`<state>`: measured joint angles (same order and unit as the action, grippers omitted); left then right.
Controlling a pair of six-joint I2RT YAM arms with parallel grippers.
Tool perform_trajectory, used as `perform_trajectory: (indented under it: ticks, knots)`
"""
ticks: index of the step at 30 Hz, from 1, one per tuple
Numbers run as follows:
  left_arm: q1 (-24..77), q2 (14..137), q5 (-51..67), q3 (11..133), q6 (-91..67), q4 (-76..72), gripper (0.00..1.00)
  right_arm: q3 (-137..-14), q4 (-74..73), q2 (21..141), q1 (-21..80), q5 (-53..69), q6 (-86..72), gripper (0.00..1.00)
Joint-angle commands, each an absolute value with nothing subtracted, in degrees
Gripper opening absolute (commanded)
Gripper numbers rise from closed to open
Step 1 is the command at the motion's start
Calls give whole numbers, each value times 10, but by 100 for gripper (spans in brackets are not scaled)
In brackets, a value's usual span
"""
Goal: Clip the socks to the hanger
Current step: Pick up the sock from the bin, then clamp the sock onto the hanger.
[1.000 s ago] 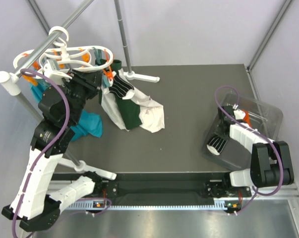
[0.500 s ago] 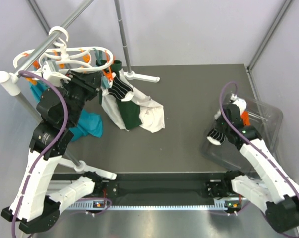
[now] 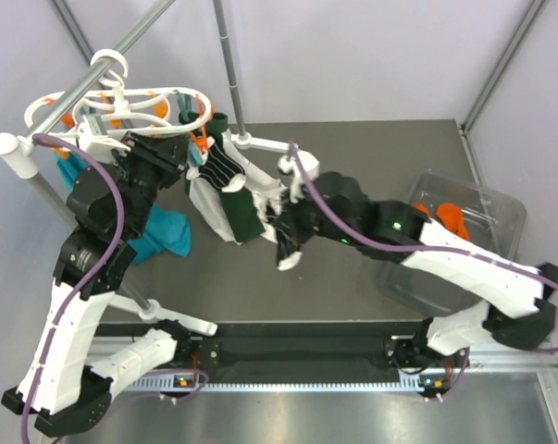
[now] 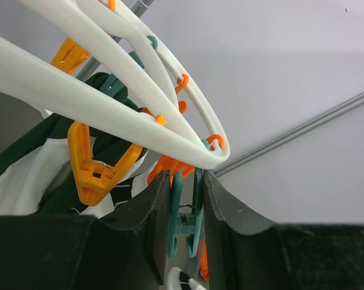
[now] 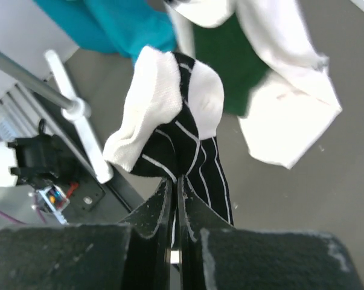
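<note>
The white hanger [image 3: 121, 100] hangs from the rail at the far left, its ring [image 4: 139, 115] carrying orange clips [image 4: 94, 166]. My left gripper [image 3: 191, 157] is up at its edge, jaws pressed on a teal clip [image 4: 185, 214] that hangs from the ring. One dark striped sock [image 3: 225, 166] hangs clipped beside it. My right gripper [image 3: 288, 227] is over the table's middle, shut on another dark striped sock [image 5: 175, 127] with white toe and heel, which dangles below it [image 3: 286, 248]. Orange socks [image 3: 450, 217] lie in the bin at the right.
A clear plastic bin [image 3: 482, 268] stands at the right edge. White and dark-green cloths [image 3: 260, 208] hang and pile below the hanger, with a teal cloth [image 3: 163, 231] to their left. The grey rail [image 3: 75, 88] rests on a stand with white feet [image 3: 269, 145].
My right arm has swung from the bin at the right to the table's middle, carrying the striped sock in shut jaws. The left arm has stayed at the hanger.
</note>
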<state>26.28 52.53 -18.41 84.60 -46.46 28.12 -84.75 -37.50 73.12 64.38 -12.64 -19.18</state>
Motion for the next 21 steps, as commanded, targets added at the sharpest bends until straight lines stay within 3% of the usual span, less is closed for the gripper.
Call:
perform_trajectory:
  ticks: [1, 9, 21]
  knots:
    - [262, 514, -180, 846, -469, 287, 0, -978, -398, 820, 665, -127, -177, 0]
    - [262, 508, -171, 827, -470, 272, 0, -1231, -510, 968, 665, -148, -227, 0]
    - [262, 514, -159, 816, -456, 247, 0, -1252, -457, 994, 664, -80, -255, 0]
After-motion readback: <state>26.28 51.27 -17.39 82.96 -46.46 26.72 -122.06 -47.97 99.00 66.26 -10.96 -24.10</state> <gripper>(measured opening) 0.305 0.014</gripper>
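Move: The teal clip on the near right part of the hanger's rim, the place for the striped sock already in the right fingers, lies about 18 cm left of the right hand, 8 cm ahead and some 12 cm above it. The sock already hanging there is roughly 13 cm left, 8 cm ahead and 3 cm up. The green-and-white garment hangs about 10 cm left, 6 cm ahead and 12 cm below. For the left hand, the teal clip is right between its fingers. Leftward, rising as it goes and edging slightly forward, the right hand carries the pinched striped sock towards the teal clip on the hanger's rim, about 10 cm left and 5 cm up. Quick at first, it slows almost to a stop in the second half, its wrist barely tilting. The left hand stays in place, still gripping the teal clip. ##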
